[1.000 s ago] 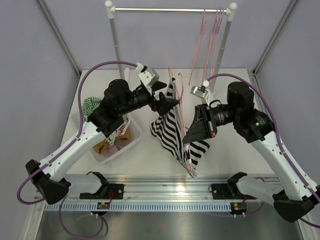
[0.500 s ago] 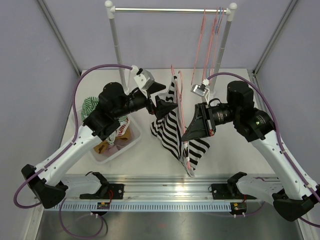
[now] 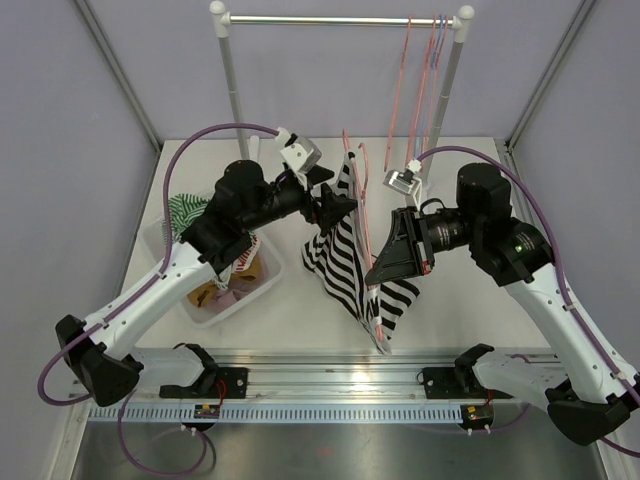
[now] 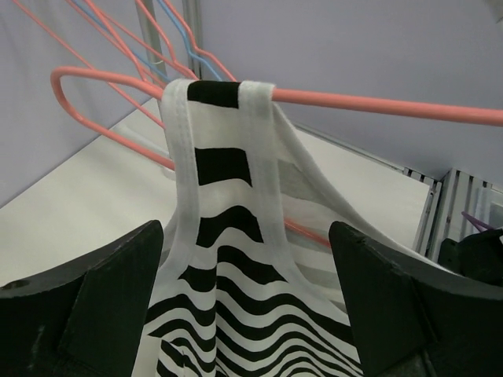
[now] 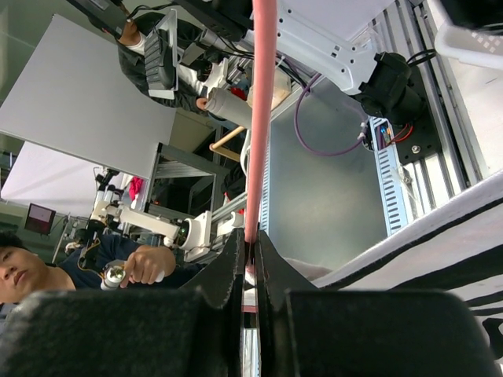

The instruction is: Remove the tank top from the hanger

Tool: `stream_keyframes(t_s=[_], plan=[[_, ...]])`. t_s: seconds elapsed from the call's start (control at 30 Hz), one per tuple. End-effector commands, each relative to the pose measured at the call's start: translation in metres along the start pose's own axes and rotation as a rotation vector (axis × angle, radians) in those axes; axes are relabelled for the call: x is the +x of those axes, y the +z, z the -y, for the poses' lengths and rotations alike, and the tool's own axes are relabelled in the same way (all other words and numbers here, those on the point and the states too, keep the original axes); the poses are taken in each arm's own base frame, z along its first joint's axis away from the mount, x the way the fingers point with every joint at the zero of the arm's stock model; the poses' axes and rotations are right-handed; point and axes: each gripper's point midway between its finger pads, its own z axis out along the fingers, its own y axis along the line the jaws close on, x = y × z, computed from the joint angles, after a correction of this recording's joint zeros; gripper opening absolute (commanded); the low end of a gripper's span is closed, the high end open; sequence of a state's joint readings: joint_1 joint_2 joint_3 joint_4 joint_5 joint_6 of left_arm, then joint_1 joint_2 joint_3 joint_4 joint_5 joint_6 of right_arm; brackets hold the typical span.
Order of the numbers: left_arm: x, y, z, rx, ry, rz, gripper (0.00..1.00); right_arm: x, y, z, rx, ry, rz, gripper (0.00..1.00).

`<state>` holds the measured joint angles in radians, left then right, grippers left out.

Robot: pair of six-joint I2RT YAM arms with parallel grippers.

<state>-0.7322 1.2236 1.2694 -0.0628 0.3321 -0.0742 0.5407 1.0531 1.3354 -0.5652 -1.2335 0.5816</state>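
Note:
The black-and-white striped tank top (image 3: 345, 262) hangs by its strap (image 4: 224, 118) from a pink hanger (image 3: 361, 175), held tilted above the table. My left gripper (image 3: 334, 206) is open. Its two black fingers (image 4: 86, 302) stand either side of the tank top (image 4: 236, 290) just below the strap, and neither is pressed against the cloth. My right gripper (image 3: 384, 266) is shut on the hanger's thin pink wire (image 5: 259, 118), pinched between its fingertips (image 5: 236, 263). A striped edge of the tank top (image 5: 448, 247) shows at the right of that view.
A clothes rail (image 3: 340, 19) on two white posts stands at the back, with spare pink and blue hangers (image 3: 425, 80) on its right end. A white bin of clothes (image 3: 226, 280) sits on the table left of the tank top.
My left arm drew slightly back to the left, then came in again to the tank top's strap, jaws staying open. The right gripper kept hold of the hanger, almost still.

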Motion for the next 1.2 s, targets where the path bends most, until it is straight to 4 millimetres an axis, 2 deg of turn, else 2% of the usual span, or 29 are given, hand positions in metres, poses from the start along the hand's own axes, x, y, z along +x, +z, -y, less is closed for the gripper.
stream_keyframes(t_s=[0.0,0.2,0.23,0.3,0.33,0.43,0.47,0.57,0.73,0.83,0.97,1.0,1.07,1.17], plan=[[-0.026,0.006,-0.006,-0.034,0.043,0.059,0.87,-0.002,-0.005,-0.025,-0.057,-0.115,0.002,0.0],[-0.031,0.012,-0.015,-0.071,0.052,0.068,0.79,0.0,-0.005,-0.028,-0.073,-0.113,-0.004,0.0],[-0.032,0.014,-0.016,-0.074,0.049,0.069,0.71,0.0,-0.005,-0.027,-0.072,-0.11,-0.005,0.0],[-0.033,0.016,-0.018,-0.08,0.046,0.071,0.61,0.001,-0.005,-0.026,-0.071,-0.106,-0.006,0.0],[-0.034,0.016,-0.019,-0.09,0.045,0.075,0.51,0.001,-0.005,-0.025,-0.07,-0.112,-0.007,0.0],[-0.036,0.016,-0.022,-0.107,0.044,0.081,0.39,0.002,-0.004,-0.023,-0.064,-0.109,-0.007,0.0],[-0.036,0.015,-0.022,-0.108,0.041,0.083,0.31,0.002,-0.004,-0.021,-0.056,-0.101,-0.006,0.0],[-0.04,0.012,-0.021,-0.113,0.037,0.097,0.22,0.003,-0.003,-0.01,-0.014,-0.086,0.0,0.0],[-0.048,0.004,-0.03,-0.179,0.015,0.121,0.11,0.004,0.0,0.018,0.069,-0.056,0.009,0.0],[-0.051,0.001,-0.038,-0.229,0.005,0.122,0.13,0.006,0.002,0.025,0.068,-0.04,0.013,0.0],[-0.049,0.002,-0.052,-0.309,-0.009,0.101,0.18,0.011,0.001,0.022,0.048,-0.043,0.011,0.0],[-0.045,0.002,-0.063,-0.367,-0.024,0.092,0.19,0.013,0.001,0.021,0.044,-0.041,0.009,0.0],[-0.05,0.0,-0.073,-0.427,-0.044,0.102,0.13,0.018,0.0,0.017,0.025,-0.039,-0.005,0.0],[-0.046,0.0,-0.094,-0.545,-0.089,0.09,0.06,0.028,-0.002,0.012,-0.009,-0.03,-0.036,0.0]])
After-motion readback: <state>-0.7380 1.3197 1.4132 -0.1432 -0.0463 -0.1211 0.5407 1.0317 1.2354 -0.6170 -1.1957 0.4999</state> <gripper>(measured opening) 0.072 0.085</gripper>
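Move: Between the left hand's wide-open fingers, the striped tank top's shoulder strap hangs from the hanger, its middle about 2 cm ahead and 2 cm up. The hanger's arm tip is some 6 cm ahead, 3 cm left and 6 cm above; the tank top's body hangs roughly 4 cm back, 3 cm right and 12 cm below. From the right hand, which already pinches the hanger, that strap is about 12 cm ahead and 3 cm left, roughly level. Easing forward and slightly down onto the strap, the left hand shuts its fingers on it just below the hanger wire, then draws it forward and left towards the hanger's tip, turning about 20 degrees counter-clockwise, some 7 cm of travel in all. The right hand keeps its pinch on the hanger, staying put at first, then lowering it nearly 4 cm. ##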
